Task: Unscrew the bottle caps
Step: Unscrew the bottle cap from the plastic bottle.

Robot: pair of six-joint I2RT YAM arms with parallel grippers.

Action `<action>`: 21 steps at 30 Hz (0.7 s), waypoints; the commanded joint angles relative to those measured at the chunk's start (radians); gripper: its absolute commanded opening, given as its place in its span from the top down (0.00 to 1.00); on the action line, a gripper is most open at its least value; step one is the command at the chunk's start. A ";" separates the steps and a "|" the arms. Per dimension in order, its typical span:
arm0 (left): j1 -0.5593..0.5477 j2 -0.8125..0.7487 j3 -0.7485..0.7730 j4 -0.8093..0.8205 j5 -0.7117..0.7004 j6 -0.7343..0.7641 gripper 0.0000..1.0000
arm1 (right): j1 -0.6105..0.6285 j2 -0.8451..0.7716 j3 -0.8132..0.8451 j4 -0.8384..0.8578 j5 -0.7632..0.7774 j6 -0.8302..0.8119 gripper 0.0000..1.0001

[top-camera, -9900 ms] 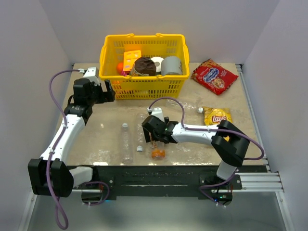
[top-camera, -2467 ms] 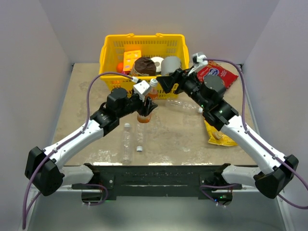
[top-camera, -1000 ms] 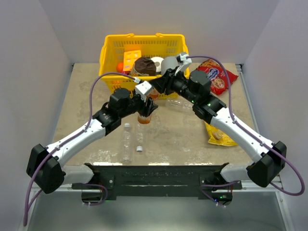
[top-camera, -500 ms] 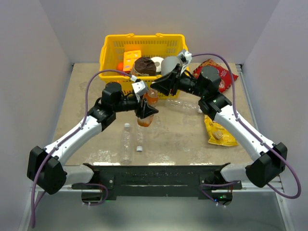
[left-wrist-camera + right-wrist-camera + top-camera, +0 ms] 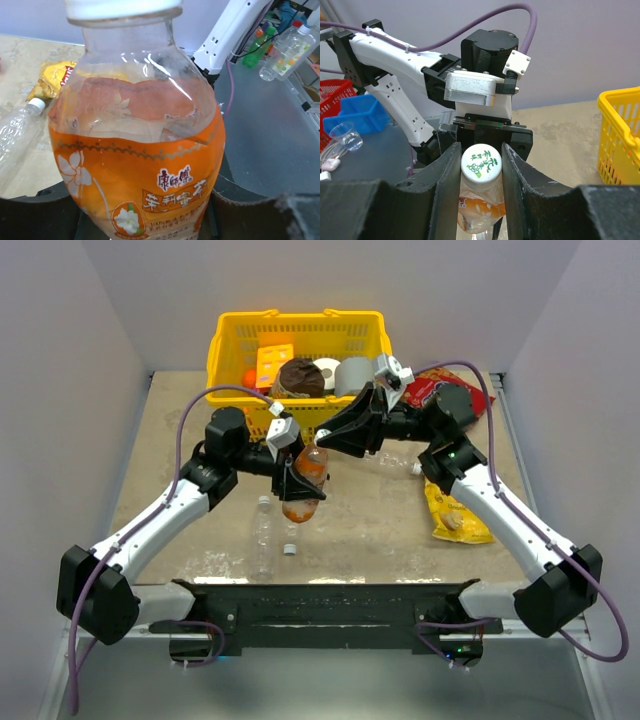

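A bottle with an orange label hangs tilted over the table's middle, my left gripper shut on its body. In the left wrist view that bottle fills the frame above my left gripper. Its white cap, printed green, sits between the fingers of my right gripper, which is shut on it. From above, my right gripper meets the bottle's neck. A clear bottle lies on the table, another behind the right arm. A third clear bottle lies near the front.
A yellow basket with a can, rolls and packets stands at the back. A red snack bag lies back right and a yellow chips bag under the right arm. The left wrist view shows a clear bottle lying at left.
The orange-labelled bottle has tilted, its neck now leaning toward the right arm. Both arms shifted with it, and both grips have held.
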 commanded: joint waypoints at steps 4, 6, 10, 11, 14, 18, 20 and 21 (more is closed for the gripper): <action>0.007 -0.037 0.040 0.109 0.030 -0.011 1.00 | -0.013 -0.032 -0.031 -0.026 0.049 -0.004 0.84; 0.007 -0.038 0.049 0.066 -0.034 0.024 1.00 | -0.013 -0.052 -0.037 -0.025 0.105 -0.001 0.57; 0.007 -0.033 0.051 0.044 -0.128 0.046 1.00 | -0.014 -0.116 -0.073 0.026 0.240 0.047 0.24; 0.007 -0.032 0.049 0.040 -0.167 0.050 1.00 | -0.014 -0.130 -0.081 0.033 0.267 0.051 0.21; 0.007 -0.036 0.045 0.031 -0.249 0.061 1.00 | -0.011 -0.199 -0.101 0.014 0.450 0.079 0.18; 0.007 -0.043 0.038 0.005 -0.503 0.076 1.00 | 0.002 -0.264 -0.118 -0.032 0.655 0.113 0.17; 0.005 -0.047 0.029 0.008 -0.609 0.060 1.00 | 0.028 -0.267 -0.087 -0.129 0.763 0.084 0.19; 0.005 -0.047 0.026 0.011 -0.641 0.050 1.00 | 0.041 -0.264 -0.075 -0.155 0.789 0.072 0.20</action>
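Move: The white cap of the orange-labelled bottle sits right between the right hand's closed fingers, the bottle's body some 9 cm under them. From the left hand, which holds that body, the cap is about 11 cm up, 4 cm ahead and 4 cm to the right. Down on the table from the right hand, a clear bottle lies roughly 20 cm ahead and 17 cm right, and the yellow basket stands about 40 cm ahead and 6 cm left. Opening wide off the cap first, the right hand then draws away to its right and up, about 5 cm each way with a little forward, turning some 30 degrees clockwise while its fingertips tilt up. The left hand keeps its grip on the bottle's body and swings it forward about 7 cm, turning some 20 degrees counter-clockwise. ##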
